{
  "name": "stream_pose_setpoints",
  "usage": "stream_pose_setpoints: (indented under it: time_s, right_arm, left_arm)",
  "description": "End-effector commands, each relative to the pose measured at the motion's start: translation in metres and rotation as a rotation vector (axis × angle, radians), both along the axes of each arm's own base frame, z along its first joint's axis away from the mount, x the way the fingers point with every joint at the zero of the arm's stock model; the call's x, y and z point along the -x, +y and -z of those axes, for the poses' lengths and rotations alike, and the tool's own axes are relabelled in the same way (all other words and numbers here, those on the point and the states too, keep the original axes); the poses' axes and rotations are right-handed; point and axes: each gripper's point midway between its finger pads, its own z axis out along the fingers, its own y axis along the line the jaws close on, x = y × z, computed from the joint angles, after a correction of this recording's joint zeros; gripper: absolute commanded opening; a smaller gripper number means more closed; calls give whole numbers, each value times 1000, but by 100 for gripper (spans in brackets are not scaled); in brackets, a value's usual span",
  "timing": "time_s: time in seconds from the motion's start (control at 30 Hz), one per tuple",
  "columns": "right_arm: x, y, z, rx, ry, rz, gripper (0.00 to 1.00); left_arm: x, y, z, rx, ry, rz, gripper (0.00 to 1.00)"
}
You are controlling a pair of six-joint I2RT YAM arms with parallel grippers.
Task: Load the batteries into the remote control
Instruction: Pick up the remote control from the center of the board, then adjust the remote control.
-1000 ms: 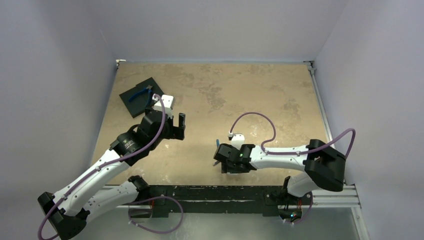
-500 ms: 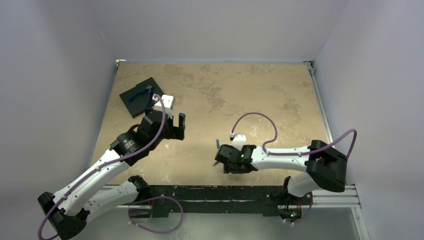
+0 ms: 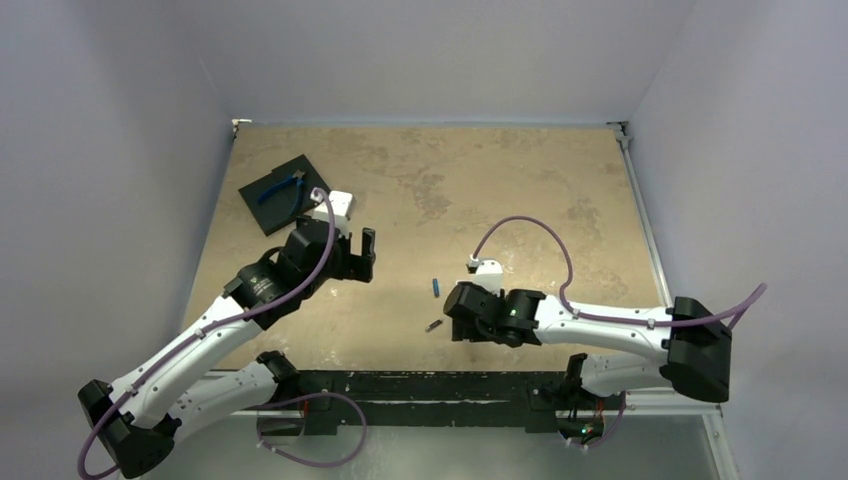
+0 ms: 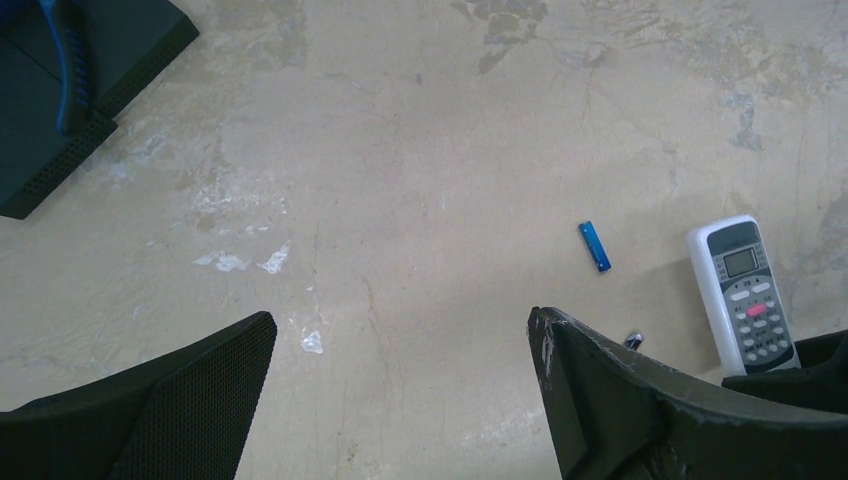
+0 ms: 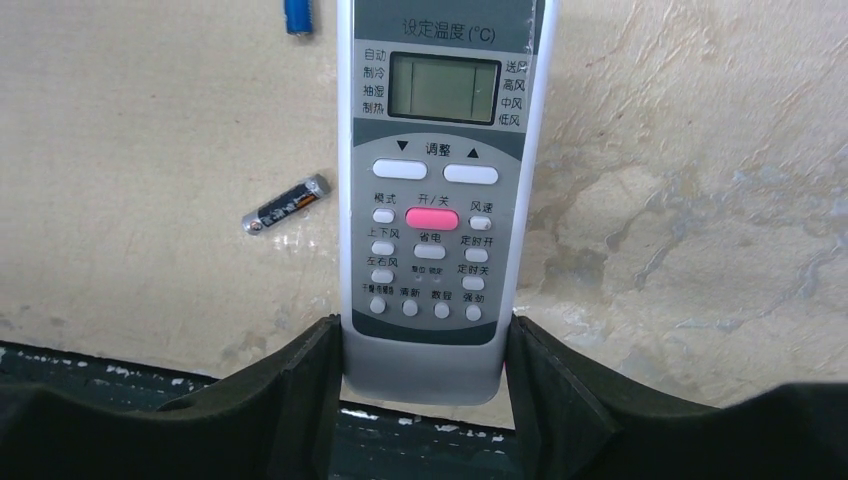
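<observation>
The white remote control (image 5: 440, 180) lies face up, screen and buttons showing, with my right gripper (image 5: 425, 340) shut on its lower end, one finger on each long side. Whether it rests on the table I cannot tell. The dark battery (image 5: 286, 204) lies just left of the remote, and the blue battery (image 5: 297, 16) lies farther up. In the top view both batteries, blue (image 3: 435, 288) and dark (image 3: 434, 325), lie left of my right gripper (image 3: 468, 312). The left gripper (image 4: 400, 325) hangs open over bare table, well left of the remote control (image 4: 742, 292).
A black square pad (image 3: 280, 192) with blue-handled pliers (image 3: 283, 187) sits at the far left, behind my left arm. The table's near edge and its dark rail (image 5: 430, 440) run just below the remote's held end.
My right gripper narrowed onto the remote and rose a little. The left gripper crept slightly right and stayed open.
</observation>
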Motion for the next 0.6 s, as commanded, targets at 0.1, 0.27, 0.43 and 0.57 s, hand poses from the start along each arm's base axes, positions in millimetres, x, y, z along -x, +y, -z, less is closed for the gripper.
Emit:
stream_pose_setpoints:
  time_s: [0.1, 0.27, 0.43, 0.57]
  right_arm:
    - [-10, 2, -32, -46, -133, -129, 0]
    - [-12, 18, -59, -102, -215, -294, 0]
    - [-15, 30, -86, -89, -290, -457, 0]
    - [-15, 42, -101, -95, -344, -571, 0]
  left_arm:
    - [2, -22, -3, 107, 24, 52, 99]
    - [15, -47, -1, 215, 82, 149, 99]
    - [32, -76, -2, 353, 160, 257, 98]
    - [41, -88, -5, 425, 213, 311, 97]
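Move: The right hand already holds the remote by the sides of its lower end, the remote's middle about 5 cm ahead of the fingers, clear of the board. From the right hand, the open left gripper is some 27 cm left, 10 ahead and 15 higher; 5 cm below, the black battery sits 4 ahead and 8 left, the blue one 13 ahead and 7 left. From the left hand the remote is about 27 cm right, 5 back, 14 lower. Keeping its pinch on the remote's lower sides, the right hand lifts it a further 6 cm or so, drifting only slightly left late on, while the wrist turns counter-clockwise some 25 degrees and tips the remote's far end up. The left hand, fingers still wide open, swings about 6 cm right and 3 cm back towards the remote, its left side dropping as the hand turns clockwise and tips down. ##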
